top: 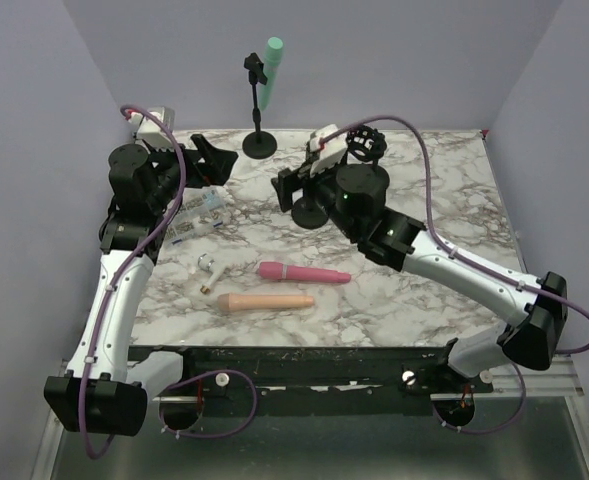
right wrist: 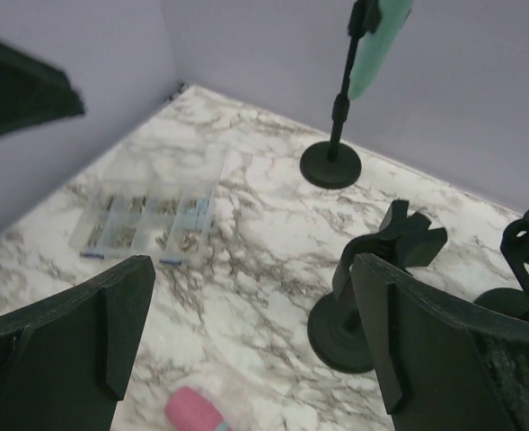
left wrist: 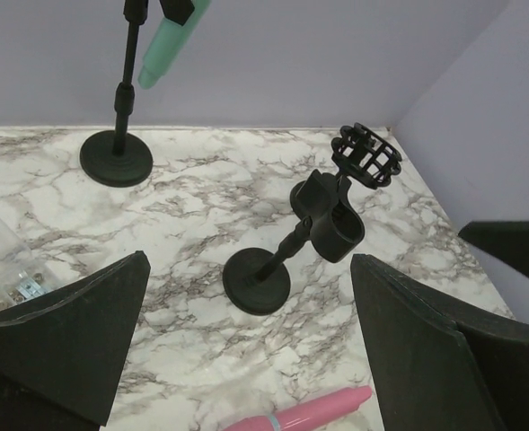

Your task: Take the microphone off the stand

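Note:
A mint-green microphone sits tilted in the clip of a tall black stand at the back of the marble table. It also shows in the left wrist view and the right wrist view. My left gripper is open and empty, left of the stand and nearer me; in its own view the jaws stand wide apart. My right gripper is open and empty, right of the stand and nearer me, jaws wide.
A short empty clip stand stands under my right gripper. A shock-mount stand is at the back right. A pink microphone and a beige one lie mid-table. A clear parts box lies left.

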Robot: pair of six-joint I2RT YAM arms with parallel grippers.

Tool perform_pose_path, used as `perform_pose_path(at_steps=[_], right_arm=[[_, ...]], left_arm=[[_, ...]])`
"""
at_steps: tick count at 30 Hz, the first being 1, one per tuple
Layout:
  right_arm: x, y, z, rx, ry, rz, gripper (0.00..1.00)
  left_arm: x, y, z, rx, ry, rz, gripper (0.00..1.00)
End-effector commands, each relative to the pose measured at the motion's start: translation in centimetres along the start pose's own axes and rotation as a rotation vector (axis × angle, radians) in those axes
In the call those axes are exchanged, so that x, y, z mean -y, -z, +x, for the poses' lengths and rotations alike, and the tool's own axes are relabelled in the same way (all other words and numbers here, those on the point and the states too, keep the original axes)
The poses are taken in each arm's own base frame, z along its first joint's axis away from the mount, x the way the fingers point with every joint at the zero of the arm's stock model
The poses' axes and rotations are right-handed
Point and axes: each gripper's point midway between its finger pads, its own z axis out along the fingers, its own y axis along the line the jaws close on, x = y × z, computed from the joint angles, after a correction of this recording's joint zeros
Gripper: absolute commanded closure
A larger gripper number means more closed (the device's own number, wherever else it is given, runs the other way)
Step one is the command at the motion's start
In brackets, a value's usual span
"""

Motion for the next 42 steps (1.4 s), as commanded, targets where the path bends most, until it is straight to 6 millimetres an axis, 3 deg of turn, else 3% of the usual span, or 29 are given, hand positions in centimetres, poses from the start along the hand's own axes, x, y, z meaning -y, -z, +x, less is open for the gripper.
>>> perform_pose_path(at_steps=[1,5,10,19,21,25,30,34,42], right_arm=[[3.5,-2.2,-6.3,0.184,-0.285,0.099,0.0],[5.1,-5.4,-9.3,0.302,-0.387,0.139,0.0],[6.6,-10.3,-11.2,0.406,-0.529,0.157,0.0],[8.6,-17.6,-11.3,0.558,-0.612,0.219,0.0],[8.7,-19.0,-10.5,0.553,-0.639,0.209,0.0],[8.9,-20.4,-10.3,0.531,-0.667,0.16,0.0],[10.9,-21.3,-9.9,0.481,-0.619,0.053,0.0],[13.2,-21.1,-9.9,0.467,-0.49,0.036,0.0],[12.8,-22.6,-8.5,0.419,-0.185,-0.156,0.0]], left_arm=[[0.0,0.7,-1.4,0.061,-0.033,-0.027,0.01],[0.3,1.0,-1.7,0.073,-0.029,-0.018,0.02],[1.0,1.5,-2.1,0.086,-0.025,0.002,0.01],[1.6,2.0,-2.7,0.103,-0.015,0.031,0.02],[1.7,1.9,-2.7,0.099,-0.009,0.039,0.01],[1.5,1.8,-2.6,0.091,0.006,0.043,0.02],[1.6,1.7,-2.6,0.088,0.017,0.055,0.02],[1.6,1.4,-2.4,0.083,0.037,0.069,0.01],[1.3,0.9,-1.9,0.068,0.053,0.079,0.01]])
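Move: The mint microphone, still in its tall stand, is about 34 cm ahead of the right hand, 5 cm to its left and roughly 4 cm higher. The empty middle stand is some 13 cm ahead and 6 cm right of that hand, its middle about 20 cm lower; the pink microphone lies 4 cm back, 4 cm right and 30 cm below. From the left hand, the mint microphone is about 30 cm ahead, 10 cm right and near level. Forward and upward, the right hand sweeps some 27 cm out and 9 cm up towards the mint microphone, past the empty middle stand, bowing about 5 cm left and then swinging back right. Its wrist rolls left side up by about 45 degrees and eases back a little; the fingers stay wide open, short of the microphone. The left hand rises a couple of centimetres, empty. ##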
